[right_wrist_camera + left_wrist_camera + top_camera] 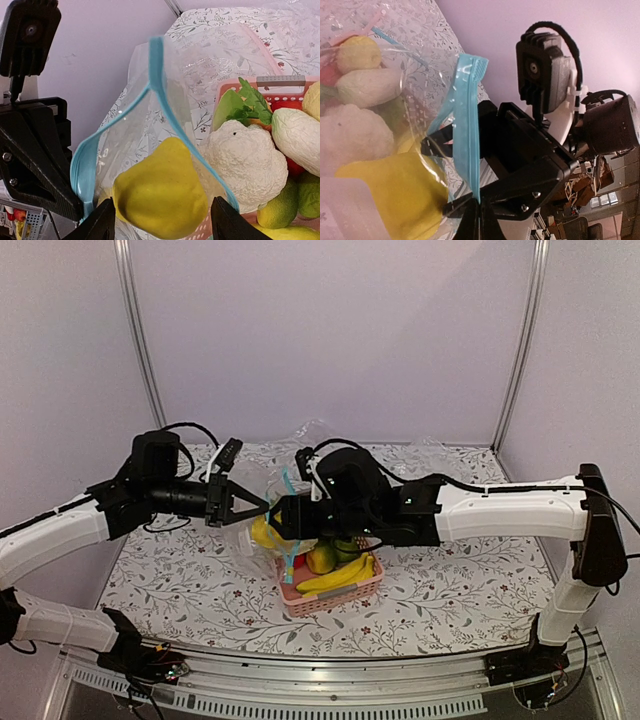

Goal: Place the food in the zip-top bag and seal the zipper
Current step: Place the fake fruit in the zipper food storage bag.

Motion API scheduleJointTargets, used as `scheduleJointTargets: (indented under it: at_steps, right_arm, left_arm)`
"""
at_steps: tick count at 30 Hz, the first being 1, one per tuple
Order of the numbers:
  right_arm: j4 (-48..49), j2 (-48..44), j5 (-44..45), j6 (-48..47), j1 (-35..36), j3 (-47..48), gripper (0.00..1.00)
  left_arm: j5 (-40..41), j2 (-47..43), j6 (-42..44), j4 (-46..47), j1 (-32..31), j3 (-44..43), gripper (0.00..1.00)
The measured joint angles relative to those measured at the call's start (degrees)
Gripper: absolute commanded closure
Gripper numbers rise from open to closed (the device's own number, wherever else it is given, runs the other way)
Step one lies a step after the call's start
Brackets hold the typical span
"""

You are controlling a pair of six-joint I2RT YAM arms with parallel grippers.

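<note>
The zip-top bag [150, 130] hangs with its mouth held wide over the left end of the pink basket. My left gripper [480, 205] is shut on the light-blue zipper [465, 125] at one end of the mouth. A yellow lemon-like fruit [160, 195] sits inside the mouth between the two zipper strips [160, 90]. My right gripper [162, 215] stands open around it, with a small gap beside the right finger [225, 222]. A white oblong piece [297, 135] and a round green fruit [275, 210] lie in the basket.
The pink lattice basket [335, 598] also holds a white cauliflower [245, 160], a yellow banana bunch [340, 577] and leafy greens [250, 100]. Both arms meet over its left end [270, 520]. Purple walls and metal posts [140, 340] ring the flowered table.
</note>
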State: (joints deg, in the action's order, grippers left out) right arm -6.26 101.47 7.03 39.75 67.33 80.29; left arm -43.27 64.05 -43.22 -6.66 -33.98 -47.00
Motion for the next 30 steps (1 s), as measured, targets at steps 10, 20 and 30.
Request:
scheduleJointTargets:
  at_steps: [10,20,30]
  right_arm:
    - [0.44,-0.02,-0.26,-1.81,-0.02,0.02,0.17]
    - [1.18,-3.19,-2.56,-5.40,0.00,0.02,0.10]
    - [-0.83,-15.41,0.79,-8.46,0.04,-2.86,0.07]
  left_arm:
    - [1.33,-1.79,-2.43,-0.85,4.83,2.40,1.00]
    - [5.92,-3.32,1.60,-8.70,7.72,2.36,1.00]
    - [6.56,-3.67,12.70,-19.67,12.61,-1.51,1.00]
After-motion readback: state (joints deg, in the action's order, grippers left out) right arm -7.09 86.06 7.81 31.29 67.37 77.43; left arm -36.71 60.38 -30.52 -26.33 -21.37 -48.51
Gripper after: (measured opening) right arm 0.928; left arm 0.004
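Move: Just past the right fingertips, inside the open mouth of the bag, sits the yellow fruit: about 2 cm to their left, 1 cm ahead and 2 cm lower. From the right hand the cauliflower lies some 6 cm ahead, 4 cm right and 9 cm below, the bananas about 15 cm right, 2 cm ahead and 15 cm below. From the left hand, already pinching the blue zipper edge, the yellow fruit is some 6 cm below, 1 cm ahead and level sideways. Spreading its already part-open fingers nearly wide, the right hand first stays by the yellow fruit, then withdraws about 10 cm up from the bag mouth and finally 5 cm right, tilting slightly. The left hand keeps its pinch on the zipper edge and draws the bag some 8 cm left, a little forward and down, turning counter-clockwise. ##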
